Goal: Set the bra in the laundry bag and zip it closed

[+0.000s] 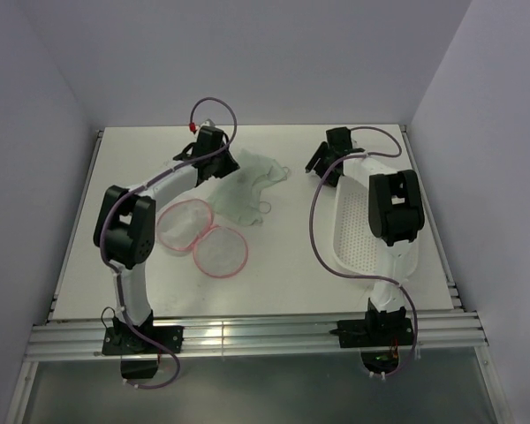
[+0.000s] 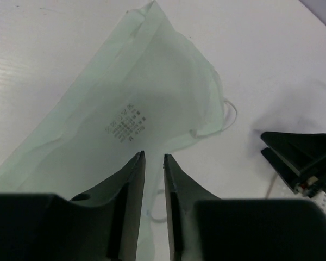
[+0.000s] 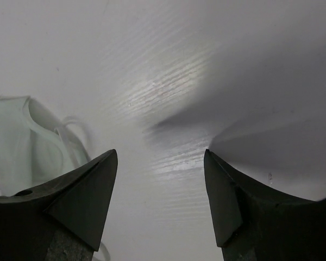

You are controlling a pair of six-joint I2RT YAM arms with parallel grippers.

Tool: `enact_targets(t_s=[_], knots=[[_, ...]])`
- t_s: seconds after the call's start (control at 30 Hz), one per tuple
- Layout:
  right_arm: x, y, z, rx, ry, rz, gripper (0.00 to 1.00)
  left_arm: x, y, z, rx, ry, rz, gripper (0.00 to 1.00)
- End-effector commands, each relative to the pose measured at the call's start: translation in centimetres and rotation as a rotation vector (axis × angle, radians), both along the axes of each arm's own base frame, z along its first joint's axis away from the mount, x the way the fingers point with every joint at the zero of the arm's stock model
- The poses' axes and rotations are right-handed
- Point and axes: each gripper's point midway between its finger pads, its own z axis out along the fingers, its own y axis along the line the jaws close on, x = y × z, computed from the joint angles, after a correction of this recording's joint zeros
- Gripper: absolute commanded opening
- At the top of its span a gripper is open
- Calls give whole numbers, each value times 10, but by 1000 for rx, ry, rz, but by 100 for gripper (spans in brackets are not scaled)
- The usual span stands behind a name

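Note:
The bra [image 1: 250,187], pale mint sheer fabric with thin straps, lies crumpled on the white table behind the laundry bag [image 1: 185,224]. The bag lies open as two round mesh discs with pink rims, the second disc [image 1: 221,253] nearer me. My left gripper [image 1: 223,164] hovers over the bra's left edge. In the left wrist view its jaws [image 2: 154,155] stand a narrow gap apart, with the bra [image 2: 144,92] and a strap loop showing through the gap. My right gripper [image 1: 323,168] hovers open right of the bra. It [image 3: 160,153] is over bare table, the bra [image 3: 16,142] at its left.
A white perforated plastic basket [image 1: 353,231] lies along the right side under the right arm. The right gripper's black fingers [image 2: 301,157] show close by in the left wrist view. White walls enclose the table on three sides.

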Motion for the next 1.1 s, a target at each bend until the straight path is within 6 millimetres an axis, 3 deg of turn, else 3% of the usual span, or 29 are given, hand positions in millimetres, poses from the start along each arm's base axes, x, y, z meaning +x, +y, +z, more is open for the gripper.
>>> enact_targets(t_s=[0.0,0.07,0.23,0.47,0.73,1.07], knots=[[18,0,56,-1,-159,11,72,19,-13,-1,12,-26,-23,26],[20,13,58,58,-170,57,73,21,-16,-18,32,6,-30,19],[37,43,65,171,-210,144,73,18,-29,-35,54,40,-73,3],[60,64,72,213,-240,197,74,9,-44,-64,109,102,-128,0],[64,75,51,179,-194,213,74,-12,-53,-98,144,180,-183,0],[66,98,29,164,-154,279,68,-25,-63,-106,145,206,-255,0]])
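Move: The bra's middle lies some 10 cm below the left hand, about 5 cm to its right and 1 cm back. The opened laundry bag is some 17 cm back from this hand and 9 cm to its left, 11 cm lower. From the right hand, the bra's near end with its strap is about 13 cm left and 2 cm ahead, 2 cm lower, the bra's middle about 24 cm left and 3 cm back; the basket lies some 17 cm right and 15 cm back. The bra's middle is met from above by the left fingertips: that hand sinks about 10 cm and works 5 cm to the right, fingers shutting early, well above the cloth, wrist tipping down and turning clockwise a little. Towards the bra's right end, the right hand rises 6 cm while going forward and left, then dips 5 cm, still drifting left, fingers open. ##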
